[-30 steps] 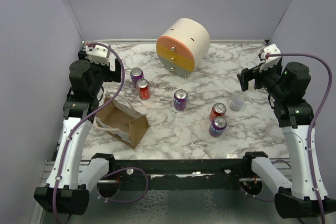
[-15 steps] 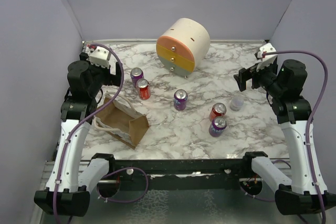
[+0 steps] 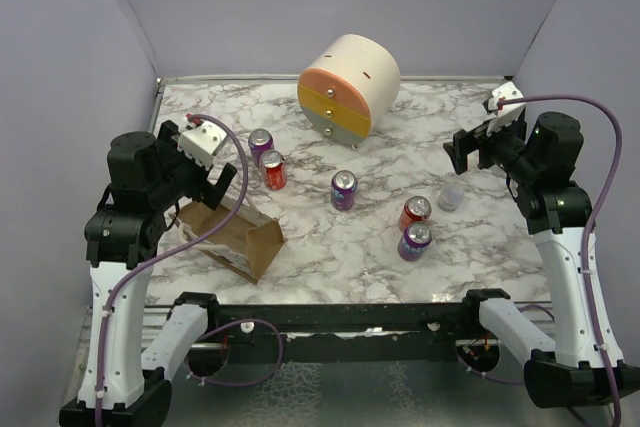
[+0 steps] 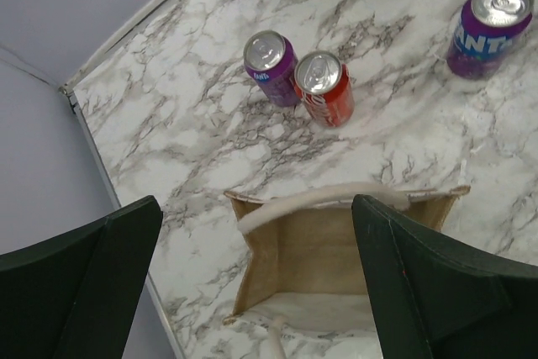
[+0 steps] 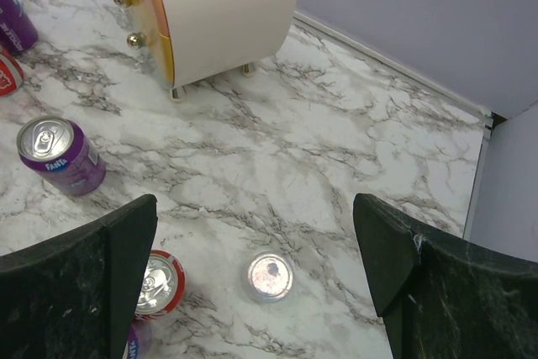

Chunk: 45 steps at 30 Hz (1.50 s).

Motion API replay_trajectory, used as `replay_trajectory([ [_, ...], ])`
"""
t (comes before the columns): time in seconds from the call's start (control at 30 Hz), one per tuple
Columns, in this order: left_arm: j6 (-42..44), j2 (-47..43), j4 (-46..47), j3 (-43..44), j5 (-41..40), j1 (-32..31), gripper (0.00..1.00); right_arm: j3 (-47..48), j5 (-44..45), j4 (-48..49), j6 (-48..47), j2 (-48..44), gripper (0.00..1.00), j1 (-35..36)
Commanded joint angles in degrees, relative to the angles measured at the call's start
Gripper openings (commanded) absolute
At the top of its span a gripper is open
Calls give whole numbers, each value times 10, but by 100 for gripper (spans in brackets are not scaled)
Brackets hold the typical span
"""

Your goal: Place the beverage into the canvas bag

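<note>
The tan canvas bag [image 3: 235,237] with whitish handles stands at the front left. In the left wrist view the canvas bag [image 4: 336,250] gapes open toward the camera with nothing inside. My left gripper [image 3: 222,185] hovers open and empty high above it, its fingers [image 4: 101,266] spread wide over the bag's mouth. Several soda cans stand on the table: a purple can [image 3: 260,142] and a red can [image 3: 272,170] behind the bag, a purple can [image 3: 343,189] mid-table, and a red can [image 3: 414,212] and a purple can [image 3: 414,240] at the right. My right gripper [image 3: 468,152] is open and empty, raised above a small pale foil-topped cup [image 5: 271,277].
The round cream, orange and yellow drawer cabinet [image 3: 348,85] stands at the back centre and also shows in the right wrist view [image 5: 218,14]. Grey walls enclose the marble table [image 3: 330,257] at the back and sides. The pale cup [image 3: 452,193] stands near the right cans.
My left arm has swung from the back left toward the front and now hangs over the bag. My right gripper has shifted slightly left. The cans and the bag have not moved.
</note>
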Motion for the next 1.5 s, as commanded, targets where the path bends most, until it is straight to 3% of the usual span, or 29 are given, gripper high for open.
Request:
replay_trajectory([
  [0.0, 113, 0, -135, 30, 12, 3, 99, -8, -15, 2, -8, 0, 100, 4],
  [0.33, 206, 79, -134, 1, -80, 2, 96, -15, -22, 5, -6, 0, 99, 4],
  [0.5, 236, 112, -117, -2, -64, -7, 82, -22, -24, 7, -5, -1, 99, 4],
  [0.73, 261, 128, -118, -10, -5, -42, 50, -23, -39, 4, -15, 10, 100, 4],
  [0.87, 230, 145, -116, -5, 27, -63, 33, -22, -73, -8, -37, 23, 100, 4],
  [1.1, 135, 180, -97, 16, 33, -144, 23, -20, -115, -28, -54, 58, 100, 5],
  [1.33, -4, 243, -61, 73, 11, -241, 0, -17, -150, -29, -68, 79, 100, 5],
  [1.47, -69, 281, -38, 104, 7, -269, 0, -16, -176, -45, -89, 90, 100, 5],
])
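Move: My open left hand hangs almost directly over the canvas bag's far handle, about 9 cm below it and 1 cm ahead. The bag's middle is roughly 7 cm back and 4 cm right. The left red can stands some 16 cm ahead and 14 cm right, the left purple can about 21 ahead and 12 right. From my right hand, the right red can is about 12 cm left, 1 cm back and 26 cm below, with the right purple can some 8 cm nearer me than it. I sink my left hand about 9 cm onto the canvas bag's far handle, tipping the fingers down, then close them to pinch the strap. With it I go some 12 cm to my right, turning clockwise. Meanwhile I lower my open right hand about 6 cm and ease it 3 cm left towards the right red can, swinging its fingers left. ##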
